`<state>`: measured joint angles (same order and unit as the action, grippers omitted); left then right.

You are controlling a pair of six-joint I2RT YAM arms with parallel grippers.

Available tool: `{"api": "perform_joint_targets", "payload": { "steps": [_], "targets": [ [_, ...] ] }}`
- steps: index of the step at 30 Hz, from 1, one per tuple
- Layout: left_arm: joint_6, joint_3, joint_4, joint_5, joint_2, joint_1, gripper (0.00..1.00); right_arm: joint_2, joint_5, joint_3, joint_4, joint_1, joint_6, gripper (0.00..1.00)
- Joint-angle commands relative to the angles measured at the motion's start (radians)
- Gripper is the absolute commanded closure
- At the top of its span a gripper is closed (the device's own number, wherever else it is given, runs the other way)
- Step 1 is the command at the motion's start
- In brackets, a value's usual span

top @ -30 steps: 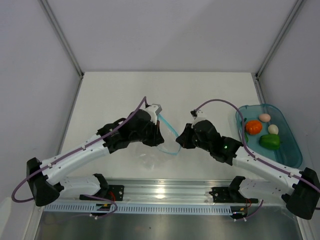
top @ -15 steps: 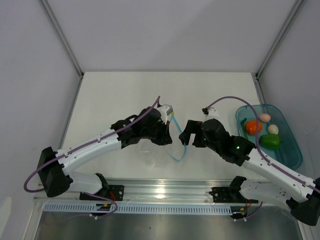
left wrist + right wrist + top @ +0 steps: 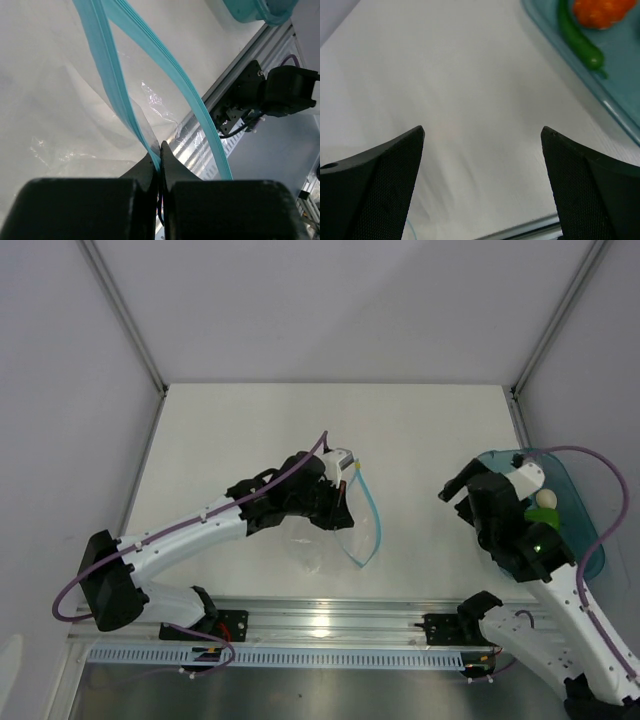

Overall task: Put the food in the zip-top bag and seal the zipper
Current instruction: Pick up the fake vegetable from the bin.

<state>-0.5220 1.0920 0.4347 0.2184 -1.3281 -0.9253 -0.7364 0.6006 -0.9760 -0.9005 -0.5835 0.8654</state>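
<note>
The clear zip-top bag (image 3: 328,540) lies at the table's front middle, its mouth gaping. The teal zipper (image 3: 377,525) curves in a loop. My left gripper (image 3: 345,488) is shut on one side of the zipper (image 3: 106,70); the jaws pinch the strip (image 3: 160,152), and the other side (image 3: 170,70) arches free. My right gripper (image 3: 460,483) is open and empty, at the left edge of the teal tray (image 3: 594,545). Its wrist view shows the gripper (image 3: 482,135) over bare table, with the orange-red food (image 3: 602,10) and a green pepper (image 3: 577,42) in the tray (image 3: 620,107). A pale egg (image 3: 546,498) shows past the arm.
The right arm covers most of the tray in the top view. The metal rail (image 3: 330,625) runs along the near edge, and grey walls enclose the white table (image 3: 250,430) at the back and sides.
My right gripper has drawn away from the bag and swung right to the tray's edge. My left gripper has shifted right with the zipper, and the bag's mouth has opened wider.
</note>
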Motion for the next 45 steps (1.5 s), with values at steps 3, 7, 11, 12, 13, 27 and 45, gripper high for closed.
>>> {"api": "perform_joint_targets", "payload": {
  "steps": [3,7,11,12,13,27,45],
  "targets": [
    [0.013,-0.023,-0.080,0.085,0.032,-0.001,0.99,-0.032,-0.069,-0.049,-0.068,0.340,-0.050,0.01],
    [0.020,-0.040,-0.080,0.108,0.055,-0.003,0.99,-0.168,-0.326,-0.029,-0.035,0.675,-0.133,0.01],
    [0.022,-0.084,-0.102,0.119,0.096,-0.001,0.99,-0.207,-0.357,0.020,0.038,0.838,-0.157,0.01],
    [0.022,-0.086,-0.094,0.122,0.101,-0.001,0.99,-0.213,-0.352,0.028,0.047,0.859,-0.154,0.01],
    [0.023,-0.089,-0.085,0.122,0.104,-0.001,0.99,-0.225,-0.331,0.030,0.042,0.881,-0.129,0.01],
    [0.019,-0.136,-0.053,0.128,0.185,-0.001,0.99,-0.366,-0.269,0.117,0.202,1.172,-0.178,0.00],
    [0.022,-0.133,-0.082,0.174,0.129,-0.001,0.99,-0.601,-0.279,0.143,0.471,1.185,-0.138,0.01]
  ]
}}
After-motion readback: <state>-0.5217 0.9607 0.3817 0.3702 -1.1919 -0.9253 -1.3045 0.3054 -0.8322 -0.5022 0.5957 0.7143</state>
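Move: The green pepper lies low in the bin, about 30 cm to my right hand's right, 5 cm farther out and some 21 cm below it. The white egg is roughly 8 cm beyond the pepper and 4 cm to its right, the tomato 9 cm beyond and 7 cm to its left, and the green chili 7 cm beyond and 13 cm to its left. From my left hand, which holds the bag's zipper edge, the pepper is about 55 cm right and 9 cm ahead. I swing my right hand some 25 cm to the right, level at first and then sinking about 15 cm into the bin towards the green pepper, easing slightly back and finally forward. On the way I turn it roughly 50 degrees clockwise and tip the fingers down, jaws still wide open. My left hand keeps its pinch on the zipper edge and draws it about 4 cm back. ##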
